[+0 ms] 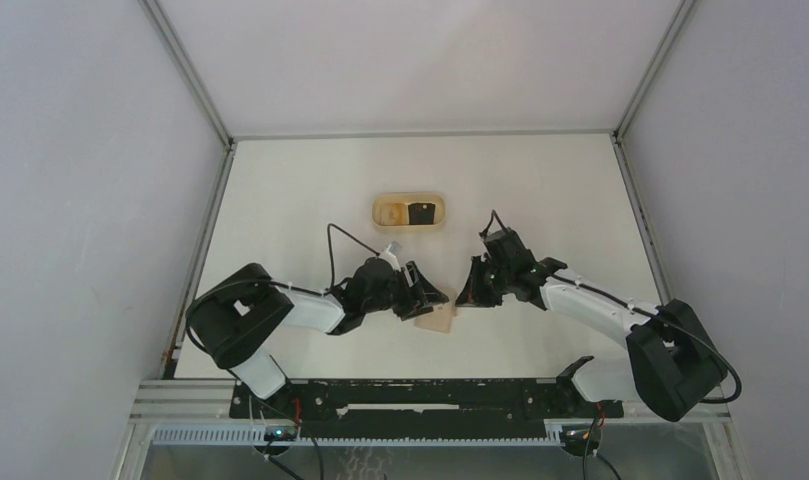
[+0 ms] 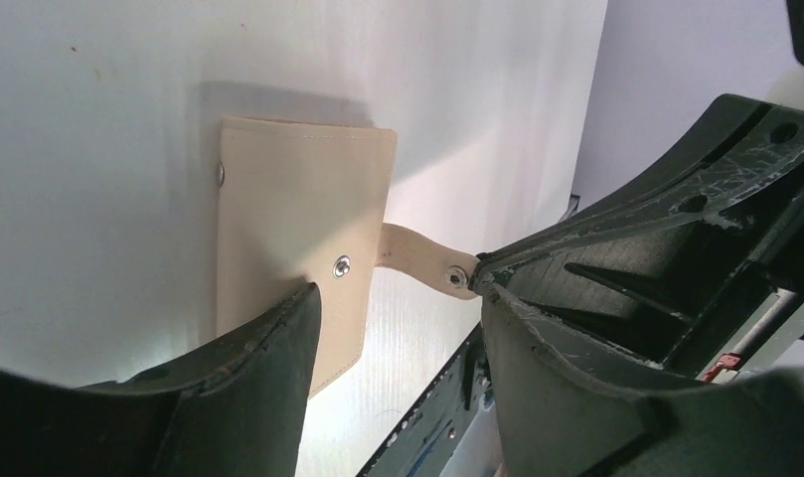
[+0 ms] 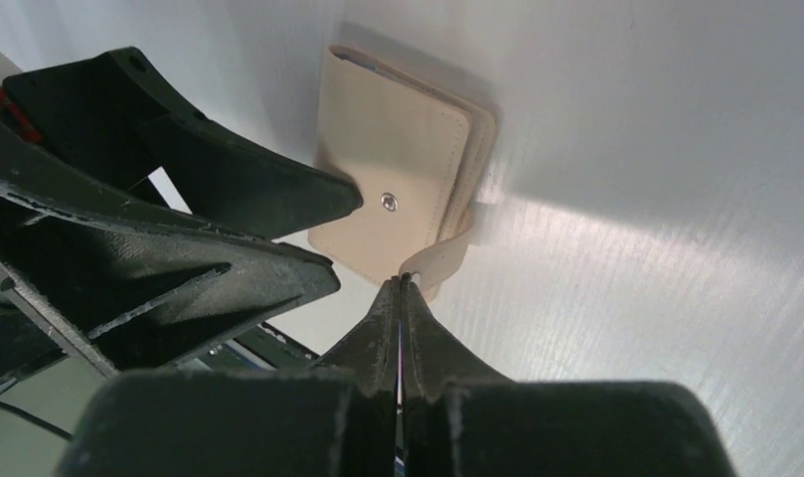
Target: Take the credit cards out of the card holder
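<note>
The tan card holder (image 1: 439, 321) lies flat on the table between my two grippers. Its snap strap (image 2: 413, 256) is undone and pulled out sideways. My right gripper (image 3: 404, 282) is shut on the end of that strap (image 3: 447, 256). My left gripper (image 2: 398, 298) is open over the holder (image 2: 298, 219), one fingertip (image 3: 328, 194) resting on its face beside the snap (image 3: 389, 202). A thin bluish card edge (image 3: 373, 64) shows at the holder's far opening. A black credit card (image 1: 421, 212) lies in the tray.
The tan oval tray (image 1: 386, 212) sits behind the grippers at the middle of the table. Grey walls stand left and right of the white table. The black rail of the arm bases (image 1: 430, 395) runs along the near edge.
</note>
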You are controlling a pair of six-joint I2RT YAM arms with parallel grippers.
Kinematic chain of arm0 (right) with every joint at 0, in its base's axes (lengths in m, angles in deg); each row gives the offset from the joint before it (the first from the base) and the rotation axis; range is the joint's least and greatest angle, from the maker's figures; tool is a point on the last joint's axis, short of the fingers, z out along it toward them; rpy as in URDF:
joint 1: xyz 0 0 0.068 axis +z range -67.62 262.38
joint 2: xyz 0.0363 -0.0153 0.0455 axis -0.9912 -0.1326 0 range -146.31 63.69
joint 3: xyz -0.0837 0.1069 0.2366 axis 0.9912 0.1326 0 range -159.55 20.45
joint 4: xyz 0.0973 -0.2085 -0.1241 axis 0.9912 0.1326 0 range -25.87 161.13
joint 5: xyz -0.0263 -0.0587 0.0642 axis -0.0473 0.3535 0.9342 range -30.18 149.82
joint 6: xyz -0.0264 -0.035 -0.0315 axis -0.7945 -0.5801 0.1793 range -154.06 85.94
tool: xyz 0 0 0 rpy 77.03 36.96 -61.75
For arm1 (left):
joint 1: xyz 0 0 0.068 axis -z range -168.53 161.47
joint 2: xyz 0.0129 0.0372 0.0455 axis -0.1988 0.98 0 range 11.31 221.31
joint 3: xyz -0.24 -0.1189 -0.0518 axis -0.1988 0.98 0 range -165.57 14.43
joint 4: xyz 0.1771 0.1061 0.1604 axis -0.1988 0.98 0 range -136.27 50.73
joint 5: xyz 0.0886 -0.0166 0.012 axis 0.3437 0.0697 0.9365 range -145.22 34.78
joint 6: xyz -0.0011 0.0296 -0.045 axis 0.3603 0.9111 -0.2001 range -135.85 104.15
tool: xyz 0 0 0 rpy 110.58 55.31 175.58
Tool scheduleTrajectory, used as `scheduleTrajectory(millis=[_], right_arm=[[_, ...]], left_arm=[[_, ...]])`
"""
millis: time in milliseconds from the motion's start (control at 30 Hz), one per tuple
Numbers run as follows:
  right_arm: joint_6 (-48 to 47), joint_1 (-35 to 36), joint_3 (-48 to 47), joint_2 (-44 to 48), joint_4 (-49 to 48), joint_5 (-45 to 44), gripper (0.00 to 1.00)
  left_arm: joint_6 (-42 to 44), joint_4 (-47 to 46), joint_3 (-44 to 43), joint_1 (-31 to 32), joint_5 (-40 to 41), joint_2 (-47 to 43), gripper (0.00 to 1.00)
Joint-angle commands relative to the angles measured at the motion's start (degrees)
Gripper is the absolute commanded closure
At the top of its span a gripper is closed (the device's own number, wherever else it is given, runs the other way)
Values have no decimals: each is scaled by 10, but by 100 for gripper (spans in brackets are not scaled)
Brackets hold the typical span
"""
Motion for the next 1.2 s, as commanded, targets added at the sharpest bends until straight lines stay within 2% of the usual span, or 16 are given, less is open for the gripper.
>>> scheduleTrajectory(millis=[0,300,567,600,833,1167], right_arm=[[8,-2,-2,-25,-49,13,100],[22,11,-33,-94,-89,26,100],[23,25,-70,-107,-72,21,100],[23,27,-74,-111,-70,20,100],[25,37,-93,-142,-64,19,100],[20,43,-111,-172,-57,17,100]], left_arm=[[-45,-38,22,-6,17,11,35],[-82,-70,57,-14,30,15,38],[-105,-130,81,-20,21,35,55],[-105,-133,83,-21,21,35,58],[-113,-158,91,-29,11,49,99],[-121,-188,93,-35,-5,72,100]])
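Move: Under the open left fingers lies the closed card holder, its middle about 1 cm back, level sideways and 4 cm below that hand. From the right hand, shut on the end of the holder's strap, the card holder is some 4 cm to the left, 1 cm back and 4 cm down. The tray with the black card stands roughly 20 cm ahead of the left hand and 6 cm to its left, about 4 cm below it. Carrying the strap end over the card holder's front towards its stud, the right hand goes left about 4.5 cm and 2 cm forward, dipping, rising and sinking again, fingers still shut. The left hand shuts its two-thirds-open fingers while sinking some 2.5 cm and shifting left 2 cm, its tips coming down on the front beside the stud. ##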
